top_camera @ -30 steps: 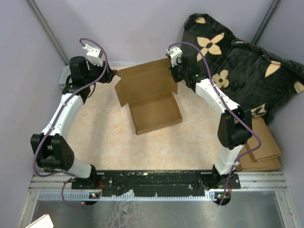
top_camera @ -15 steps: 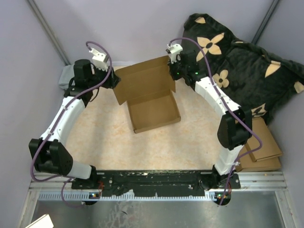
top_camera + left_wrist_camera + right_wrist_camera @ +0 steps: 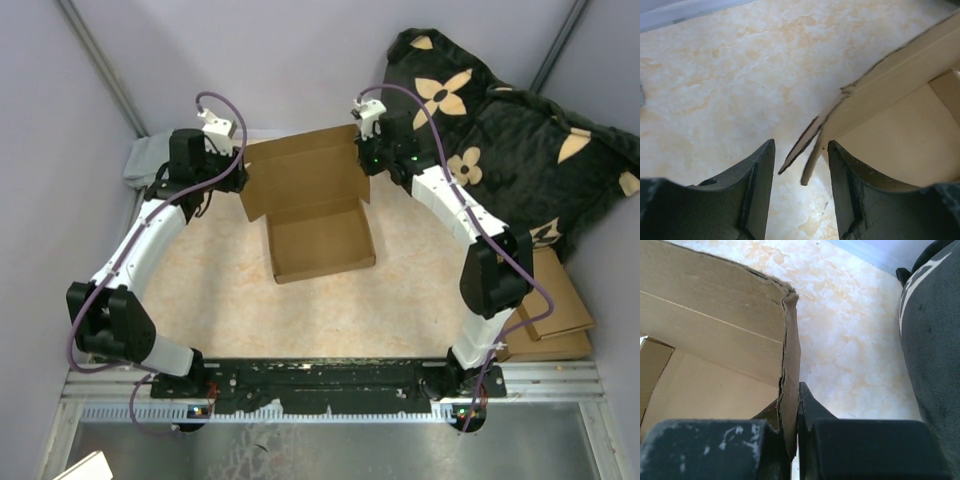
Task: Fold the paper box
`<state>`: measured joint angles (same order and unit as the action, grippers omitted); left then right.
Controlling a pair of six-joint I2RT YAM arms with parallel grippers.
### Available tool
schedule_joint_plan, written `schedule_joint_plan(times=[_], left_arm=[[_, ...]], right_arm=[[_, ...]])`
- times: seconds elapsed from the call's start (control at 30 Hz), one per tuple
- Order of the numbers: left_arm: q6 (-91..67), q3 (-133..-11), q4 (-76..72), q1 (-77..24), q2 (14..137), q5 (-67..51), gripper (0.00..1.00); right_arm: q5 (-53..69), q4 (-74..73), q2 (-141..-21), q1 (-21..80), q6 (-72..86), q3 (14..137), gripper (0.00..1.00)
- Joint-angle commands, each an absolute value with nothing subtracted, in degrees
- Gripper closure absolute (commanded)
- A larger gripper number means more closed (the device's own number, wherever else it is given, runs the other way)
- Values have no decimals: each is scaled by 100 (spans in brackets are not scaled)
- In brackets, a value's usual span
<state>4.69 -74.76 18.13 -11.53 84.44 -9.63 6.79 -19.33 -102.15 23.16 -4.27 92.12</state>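
The paper box (image 3: 322,240) sits mid-table as a brown cardboard tray with its lid (image 3: 300,178) raised at the back. My right gripper (image 3: 366,158) is shut on the lid's right edge; in the right wrist view the cardboard edge (image 3: 790,340) runs up from between the pinched jaws of that gripper (image 3: 792,401). My left gripper (image 3: 238,172) is at the lid's left edge. In the left wrist view this gripper (image 3: 801,146) is open, and two thin flap tips (image 3: 810,165) of the box (image 3: 900,135) hang between the fingers without touching either one.
A black cushion with tan flowers (image 3: 500,120) fills the back right corner and lies close to the right arm (image 3: 935,365). Stacked thicker cardboard pieces (image 3: 550,315) lie at the right edge. A grey object (image 3: 140,160) sits at the back left by the wall.
My left gripper has moved down at the lid's left edge. The box has shifted slightly to the left. The right gripper has kept its hold on the lid.
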Motion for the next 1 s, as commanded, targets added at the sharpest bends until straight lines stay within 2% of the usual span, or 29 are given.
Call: schedule_joint_plan(times=[0.0,0.23,0.4,0.5,0.63,0.97], left_arm=[[613,-7675,1791,-1178,8278,-394,46],[564,-7549,1707,-1174,8290,-1136,47],[402,-7775,1892,-1178,8547,-1618,51],[357,-8020,2190,-1178,8736,-1671,57],[259,-8403,2642,-1178,8962,-1785,71],[-54,-8995,3403,-1178,9378,-1868,82]], right_arm=[[695,-1652,-9767,2355,-391,9206,99],[770,-1664,-9753,2355,-421,9160,99],[829,-1792,-9800,2354,-411,9247,99],[787,-1952,-9853,2355,-336,9372,99],[637,-2421,-10056,2355,-114,9769,99],[692,-2904,-10281,2355,375,10161,99]])
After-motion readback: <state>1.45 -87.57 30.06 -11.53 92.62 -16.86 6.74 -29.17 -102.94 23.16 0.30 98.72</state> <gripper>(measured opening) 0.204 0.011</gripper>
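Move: The lid's left side flap is almost at the open left hand: its middle lies about 2 cm to the hand's right, 1 cm ahead and roughly level with it. The lid's right side flap, already pinched in the right hand, is some 26 cm to the left hand's right and 2 cm farther out. The tray sits about 14 cm back from the left hand, 17 cm to its right and 13 cm lower. From the right hand, the left flap is about 24 cm to the left and 1 cm back. The lid's left side flap is taken between the left fingers: the hand first drifts about 1 cm left and returns, then goes some 3.5 cm right onto the flap, tipping down roughly 10 degrees as its half-open fingers close and pinch it. The right hand keeps its shut grip on the right flap, easing back about 1 cm, dipping slightly and then rising. ##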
